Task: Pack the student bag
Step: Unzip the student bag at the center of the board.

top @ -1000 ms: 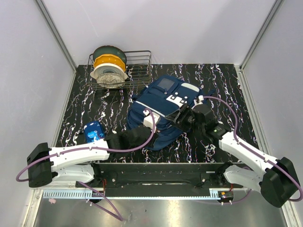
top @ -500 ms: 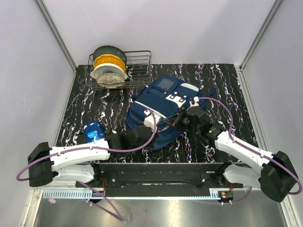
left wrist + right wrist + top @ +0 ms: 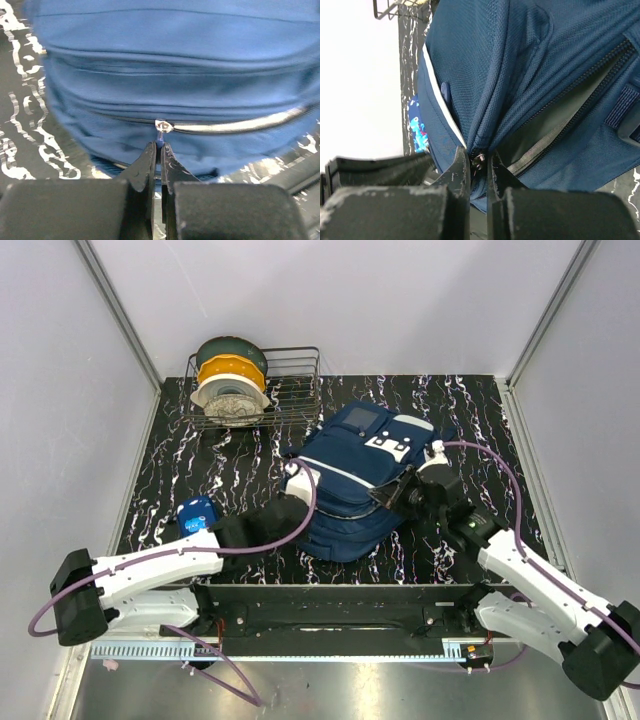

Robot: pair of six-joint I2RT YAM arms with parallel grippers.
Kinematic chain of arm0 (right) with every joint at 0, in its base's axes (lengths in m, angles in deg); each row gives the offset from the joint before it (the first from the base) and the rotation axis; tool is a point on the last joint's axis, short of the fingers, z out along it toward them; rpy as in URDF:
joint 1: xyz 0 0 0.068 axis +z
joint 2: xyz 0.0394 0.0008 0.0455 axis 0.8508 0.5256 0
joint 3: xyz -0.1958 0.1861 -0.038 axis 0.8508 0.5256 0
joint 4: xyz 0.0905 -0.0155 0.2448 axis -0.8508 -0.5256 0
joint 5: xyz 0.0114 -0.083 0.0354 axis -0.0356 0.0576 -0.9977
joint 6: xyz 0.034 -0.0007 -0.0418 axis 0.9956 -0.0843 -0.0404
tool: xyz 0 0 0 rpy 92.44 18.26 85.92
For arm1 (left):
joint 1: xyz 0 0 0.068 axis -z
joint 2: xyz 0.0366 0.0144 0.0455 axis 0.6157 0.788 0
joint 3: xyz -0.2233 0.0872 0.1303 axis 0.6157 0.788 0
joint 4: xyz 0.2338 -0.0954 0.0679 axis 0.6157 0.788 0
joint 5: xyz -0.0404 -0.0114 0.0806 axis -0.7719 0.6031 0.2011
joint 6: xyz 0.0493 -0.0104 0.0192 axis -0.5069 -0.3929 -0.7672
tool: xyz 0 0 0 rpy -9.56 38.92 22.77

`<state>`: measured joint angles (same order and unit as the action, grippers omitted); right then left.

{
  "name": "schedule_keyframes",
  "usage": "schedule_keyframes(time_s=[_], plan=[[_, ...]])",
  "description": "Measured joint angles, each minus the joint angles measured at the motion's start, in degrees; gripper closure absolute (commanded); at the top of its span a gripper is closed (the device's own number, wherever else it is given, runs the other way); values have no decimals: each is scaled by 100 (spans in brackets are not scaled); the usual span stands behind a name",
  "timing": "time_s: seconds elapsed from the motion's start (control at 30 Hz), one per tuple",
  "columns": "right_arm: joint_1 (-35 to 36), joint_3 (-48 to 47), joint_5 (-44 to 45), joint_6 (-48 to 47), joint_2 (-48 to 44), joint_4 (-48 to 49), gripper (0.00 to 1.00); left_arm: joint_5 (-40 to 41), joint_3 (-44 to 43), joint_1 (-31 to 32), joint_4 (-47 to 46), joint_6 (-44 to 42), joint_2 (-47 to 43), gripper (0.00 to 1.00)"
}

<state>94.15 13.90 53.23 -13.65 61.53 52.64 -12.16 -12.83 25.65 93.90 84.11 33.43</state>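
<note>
The student bag, navy blue with white patches and a grey pocket panel, lies mid-table. My left gripper is at its left side. In the left wrist view that gripper is shut on a small blue zip pull just below a silver slider; right of the slider the zip gapes, showing light lining. My right gripper is at the bag's right side. In the right wrist view its jaws are pinched on a dark zip slider and the fabric around it, beside an open grey-lined slit.
A small blue printed pouch lies on the marbled table near the left arm, also in the right wrist view. A wire rack at the back left holds green, yellow and white round items. Grey walls close three sides.
The right gripper has closed from wide open onto the zip slider. The bag has shifted back and to the right, and the left gripper has moved left with its zip pull.
</note>
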Motion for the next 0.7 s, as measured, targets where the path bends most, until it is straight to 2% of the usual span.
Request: schedule_keyframes(time_s=[0.23, 0.47, 0.7], plan=[[-42, 0, -98, -275, -461, -396, 100, -33, -175, -1106, 686, -28, 22, 100], [-52, -70, -323, -466, -817, -664, 100, -393, -402, -1928, 706, -136, 520, 100], [-92, -531, -487, -507, -675, -957, 100, -551, -715, -2153, 704, -232, 909, 96]])
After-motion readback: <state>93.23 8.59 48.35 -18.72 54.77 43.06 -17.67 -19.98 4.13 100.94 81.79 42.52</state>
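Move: The zip pull is already pinched in the left fingers; the bag's left side, where the zip runs on, lies about 8 cm ahead of this hand, 5 cm to its left and slightly lower. The white stripe's middle is some 7 cm ahead and 5 cm right. From the right hand, already gripping the zip's right part, the left hand's pull is roughly 14 cm left, 3 cm back and a little lower, and the white panel 9 cm ahead, 2 cm right. The zip pull, still pinched in the left hand, is drawn about 10 cm forward and left around the bag's front-left corner, sinking slightly, then straight forward along its left side while the wrist turns some 15 degrees counter-clockwise. The right hand keeps its pinch at the other side and works against it, easing back and up about 5 cm. ##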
